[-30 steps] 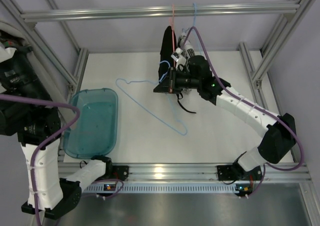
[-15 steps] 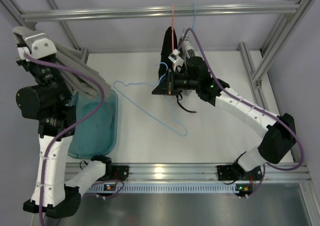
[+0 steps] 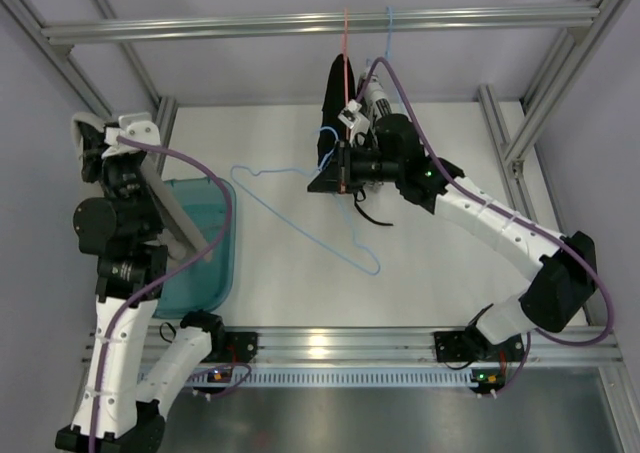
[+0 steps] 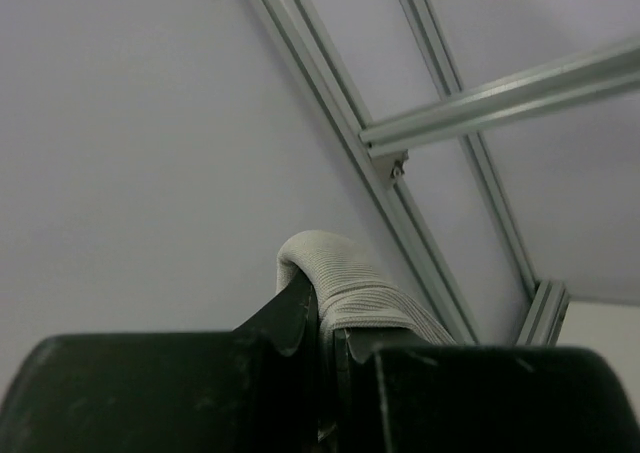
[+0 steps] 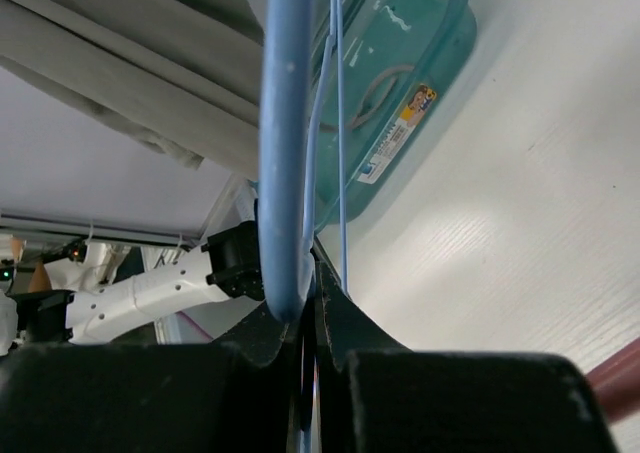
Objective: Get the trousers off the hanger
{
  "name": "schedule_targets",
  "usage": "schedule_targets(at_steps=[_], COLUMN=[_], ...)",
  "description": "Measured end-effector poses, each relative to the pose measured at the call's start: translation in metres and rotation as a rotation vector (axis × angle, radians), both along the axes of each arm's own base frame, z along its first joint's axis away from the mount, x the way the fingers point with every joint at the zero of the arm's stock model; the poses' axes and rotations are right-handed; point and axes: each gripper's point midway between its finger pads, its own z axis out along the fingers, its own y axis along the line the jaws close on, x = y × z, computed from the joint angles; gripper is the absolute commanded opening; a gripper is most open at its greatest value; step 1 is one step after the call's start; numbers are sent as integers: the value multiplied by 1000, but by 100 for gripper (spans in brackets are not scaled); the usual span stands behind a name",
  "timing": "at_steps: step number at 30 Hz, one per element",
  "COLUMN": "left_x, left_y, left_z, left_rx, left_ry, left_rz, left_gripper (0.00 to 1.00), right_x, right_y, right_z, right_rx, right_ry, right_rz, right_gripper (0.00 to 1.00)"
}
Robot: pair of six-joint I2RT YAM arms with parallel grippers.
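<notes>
The trousers (image 3: 172,221), light grey-beige cloth, hang from my raised left gripper (image 3: 100,151) at the far left and slope down over the teal bin. In the left wrist view the left gripper (image 4: 325,313) is shut on their ribbed edge (image 4: 345,288). The hanger (image 3: 300,223), thin light blue wire, is bare and stretches across the middle of the table. My right gripper (image 3: 335,168) holds it near its hook end. Seen from the right wrist, the right gripper (image 5: 308,303) is shut on the blue wire (image 5: 285,153), with the trousers (image 5: 130,83) behind.
A teal plastic bin (image 3: 205,263) stands at the table's left edge. A black garment (image 3: 332,93) on a red-orange hanger (image 3: 346,33) hangs from the back rail (image 3: 200,25), right beside my right gripper. Another blue hook (image 3: 390,23) hangs there too. Aluminium posts frame the table.
My left arm has swung down and away from the camera with the trousers, which now trail over the bin. The hanger in the right gripper has shifted slightly.
</notes>
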Motion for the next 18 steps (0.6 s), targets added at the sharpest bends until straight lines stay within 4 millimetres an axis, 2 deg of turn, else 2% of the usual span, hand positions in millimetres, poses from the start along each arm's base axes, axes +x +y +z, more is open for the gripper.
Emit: schedule_targets(at_steps=[6, 10, 18], left_x=[1, 14, 39], left_y=[6, 7, 11], left_z=[-64, -107, -218], left_rx=[38, 54, 49], left_ry=[193, 299, 564], left_rz=[32, 44, 57], left_gripper=[0, 0, 2], right_x=[-5, -7, -13], right_y=[-5, -7, -12], right_z=[6, 8, 19], right_rx=[-4, -3, 10], right_ry=[-10, -10, -37], right_rz=[2, 3, 7], right_gripper=[0, 0, 0])
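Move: The box lies under the left gripper, its middle about 8 cm ahead, 2 cm to the right and some 45 cm below. The held grey trousers hang into it, their lower end roughly 5 cm ahead, 11 cm right and 40 cm down. The near tip of the blue hanger is about 25 cm to the left gripper's right, 3 cm ahead and 25 cm lower. From the right gripper the box is about 50 cm left, 5 cm ahead and 23 cm down. Lower the left gripper fast, about 22 cm down towards the box, easing some 4 cm forward in the second half, and tip the fingers down about 30 degrees until they point nearly level. Keep the trousers pinched throughout. Let the right gripper keep its hold on the empty blue hanger, drifting only a couple of centimetres up, back and to the right. ##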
